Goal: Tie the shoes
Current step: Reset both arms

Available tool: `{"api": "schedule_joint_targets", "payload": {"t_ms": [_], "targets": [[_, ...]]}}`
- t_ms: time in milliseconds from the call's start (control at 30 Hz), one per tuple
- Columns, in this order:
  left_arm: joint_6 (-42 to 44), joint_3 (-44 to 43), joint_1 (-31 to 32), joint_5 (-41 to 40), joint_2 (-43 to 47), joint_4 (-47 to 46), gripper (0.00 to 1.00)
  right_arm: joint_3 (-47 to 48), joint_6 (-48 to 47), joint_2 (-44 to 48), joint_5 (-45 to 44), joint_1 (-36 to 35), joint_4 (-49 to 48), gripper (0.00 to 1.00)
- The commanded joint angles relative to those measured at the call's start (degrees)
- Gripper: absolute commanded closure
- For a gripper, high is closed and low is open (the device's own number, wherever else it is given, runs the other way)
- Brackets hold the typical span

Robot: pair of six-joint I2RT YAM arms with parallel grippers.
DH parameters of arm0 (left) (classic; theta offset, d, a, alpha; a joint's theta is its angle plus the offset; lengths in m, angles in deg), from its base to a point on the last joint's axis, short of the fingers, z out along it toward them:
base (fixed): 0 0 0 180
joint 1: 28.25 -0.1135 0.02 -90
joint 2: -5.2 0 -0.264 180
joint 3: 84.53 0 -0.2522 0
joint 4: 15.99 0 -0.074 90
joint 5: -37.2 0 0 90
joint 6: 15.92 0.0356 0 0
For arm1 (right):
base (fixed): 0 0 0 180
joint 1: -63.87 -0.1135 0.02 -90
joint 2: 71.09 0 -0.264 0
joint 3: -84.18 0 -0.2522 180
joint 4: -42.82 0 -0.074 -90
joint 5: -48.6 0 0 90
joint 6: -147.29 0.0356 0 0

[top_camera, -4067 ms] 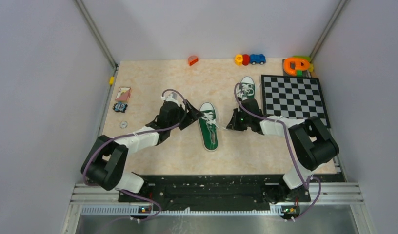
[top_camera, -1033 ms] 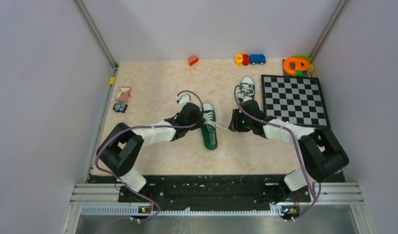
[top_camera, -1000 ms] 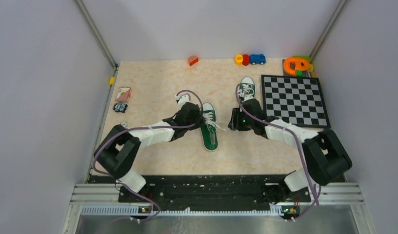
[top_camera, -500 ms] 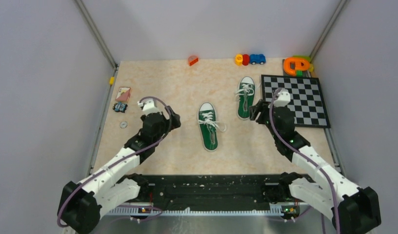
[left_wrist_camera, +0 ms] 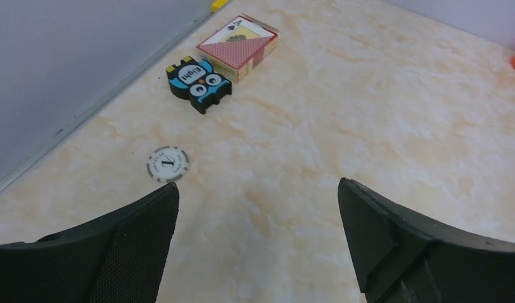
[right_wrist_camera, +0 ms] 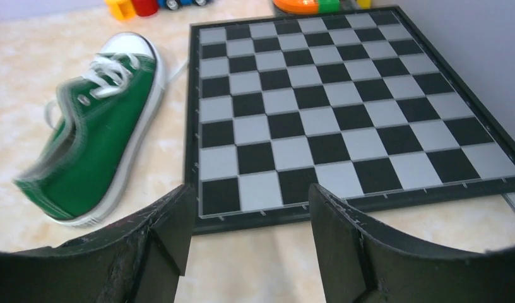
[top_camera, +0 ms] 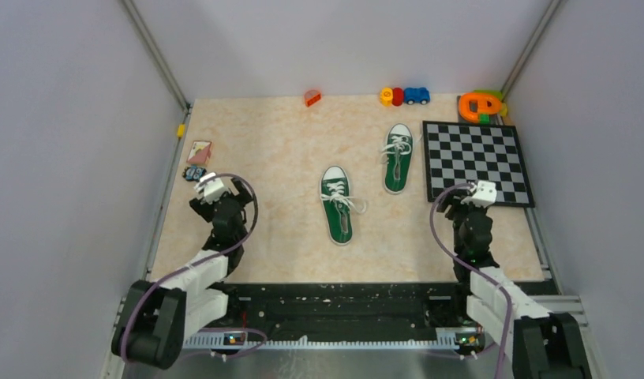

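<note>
Two dark green shoes with white toe caps and white laces lie on the table. One shoe (top_camera: 335,207) is in the middle, with a lace end trailing off its right side. The other shoe (top_camera: 398,158) lies beside the chessboard and also shows, blurred, in the right wrist view (right_wrist_camera: 94,145). My left gripper (top_camera: 220,195) is drawn back at the near left, far from both shoes, and stands open and empty over bare table (left_wrist_camera: 256,189). My right gripper (top_camera: 461,204) is at the near right, open and empty (right_wrist_camera: 252,189), just before the chessboard's near edge.
A chessboard (top_camera: 477,162) (right_wrist_camera: 343,95) lies at the right. A poker chip (left_wrist_camera: 167,164), an owl toy (left_wrist_camera: 198,77) and a card box (left_wrist_camera: 238,47) lie by the left wall. Small toys (top_camera: 404,96) and an orange piece (top_camera: 312,98) line the far edge.
Both arms have pulled back from the middle shoe, the left to the left and the right to the right. The right gripper has opened and let go of the laces.
</note>
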Motion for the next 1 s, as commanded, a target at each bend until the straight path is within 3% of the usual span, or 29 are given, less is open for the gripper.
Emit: {"api": "schedule_joint_targets", "payload": {"t_ms": [0, 33, 167, 300, 433, 467, 567, 633, 700, 967], "targets": [[6.5, -2.44, -5.12, 1.21, -7.33, -15.96, 0.01, -4.73, -5.27, -5.31, 7.53, 4.59, -21.28, 0.33], [8.5, -2.55, -6.24, 2.72, -9.11, -19.43, 0.02, -4.6, -5.09, -7.32, 7.78, 4.7, -23.23, 0.33], [12.72, -3.84, -8.87, 10.4, -10.82, -18.81, 0.06, -3.09, -4.85, -19.67, 4.8, 4.69, -30.55, 0.33], [12.13, -5.03, -11.11, 13.12, -18.23, -19.81, 0.07, -2.37, -4.51, -29.88, 4.7, 4.71, -39.86, 0.33], [14.38, -3.08, -12.42, 21.56, -26.22, -31.07, 0.06, -1.17, -4.17, -37.14, 2.98, 4.71, -44.33, 0.32], [13.65, -3.42, -12.83, 21.47, -26.16, -29.58, 0.06, -0.45, -4.35, -38.0, 2.57, 4.67, -44.85, 0.32], [12.98, -4.52, -13.77, 22.19, -28.01, -29.51, 0.02, 4.31, -3.42, -37.29, 1.8, 4.68, -33.88, 0.29], [12.32, -4.94, -13.92, 22.56, -27.35, -27.08, 0.04, 4.03, -3.38, -37.51, 1.22, 4.71, -35.04, 0.25], [12.83, -4.7, -13.94, 22.52, -27.75, -28.49, 0.04, 4.02, -3.21, -37.53, 0.85, 4.68, -34.96, 0.06], [12.76, -4.71, -13.99, 22.63, -27.67, -28.29, 0.02, 4.0, -3.39, -37.53, 0.96, 4.7, -34.81, 0.04]]}}
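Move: Both hands are empty. From the left hand, the middle tied shoe is about 36 cm right, 6 ahead and 9 below; the owl eraser lies some 20 ahead and 13 left, the card box 29 ahead and 12 left, both about 12 below. From the right hand the tied shoe is about 38 cm left, 6 ahead; the other shoe 26 ahead, 17 left; the chessboard's centre 26 ahead, 11 right, 13 below. Neither hand touches anything; both settle into their rest places. The left, wide open, swings a little left, then goes forward and down towards the owl eraser, about 5 cm out and 4 lower, turning slightly clockwise. The right first sinks some 6 cm, then reaches forward about 5 cm towards the chessboard, rising a little as its fingers spread from two thirds to nearly wide open; both then hold still. ##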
